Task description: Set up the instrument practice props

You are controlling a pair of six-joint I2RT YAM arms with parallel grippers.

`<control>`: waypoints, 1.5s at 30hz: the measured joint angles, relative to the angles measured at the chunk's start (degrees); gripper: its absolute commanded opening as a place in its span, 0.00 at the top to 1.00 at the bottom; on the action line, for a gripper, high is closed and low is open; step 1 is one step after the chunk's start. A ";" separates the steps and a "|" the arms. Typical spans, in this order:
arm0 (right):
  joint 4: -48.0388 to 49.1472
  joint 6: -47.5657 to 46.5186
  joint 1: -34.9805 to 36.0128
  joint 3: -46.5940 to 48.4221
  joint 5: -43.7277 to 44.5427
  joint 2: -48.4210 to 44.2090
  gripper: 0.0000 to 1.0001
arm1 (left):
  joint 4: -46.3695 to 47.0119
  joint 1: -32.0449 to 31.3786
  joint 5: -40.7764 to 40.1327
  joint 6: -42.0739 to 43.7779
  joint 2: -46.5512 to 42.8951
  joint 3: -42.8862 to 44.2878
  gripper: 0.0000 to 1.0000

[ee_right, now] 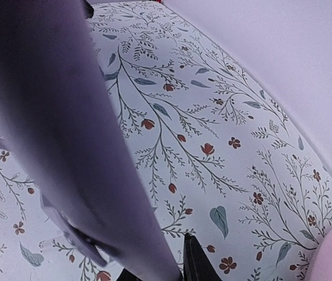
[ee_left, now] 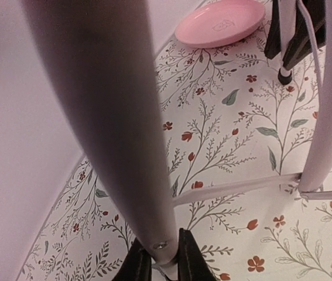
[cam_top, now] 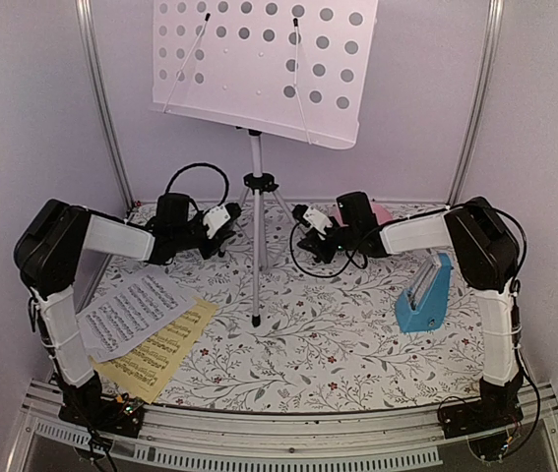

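The silver tripod music stand stands mid-table, its perforated pale desk up top. My left gripper is shut on the stand's back-left leg; the left wrist view shows that leg pinched between the black fingers of that gripper. My right gripper is shut on the back-right leg; in the right wrist view only one fingertip shows beside it. A white sheet overlaps a yellow sheet at front left. The blue metronome stands at right.
A pink round plate lies at the back right, partly hidden behind the right arm. Metal frame posts and pale walls close in the back and sides. The floral tablecloth covers the table.
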 measured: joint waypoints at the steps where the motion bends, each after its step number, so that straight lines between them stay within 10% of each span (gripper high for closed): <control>1: 0.00 -0.31 -0.48 -0.11 0.04 -0.02 1.00 | 0.02 0.00 -0.22 0.02 0.63 0.74 1.00; 45: -7.74 -7.96 -5.84 4.66 3.04 0.00 0.95 | 3.98 0.11 1.49 -1.42 12.35 13.05 0.90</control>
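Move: The left hand grips one rear leg of the music stand low down, the right hand the other. Both are headed for open table 4 to 5 cm ahead, roughly 3 cm right of the left hand and 6 cm right of the right. The front leg's foot is about 24 cm back and 10 cm right of the left hand. The pink plate sits some 14 cm ahead and 15 cm right of the right hand. Forward and to the right, both hands shift the stand by its two rear legs, quickly at first and then easing off: the left about 5 cm forward with half as much to the right, the right roughly 6 cm rightward and 4 cm forward, towards the pink plate. Both grippers stay closed on the legs with hardly any wrist turn, and the hands end a few centimetres farther apart. ##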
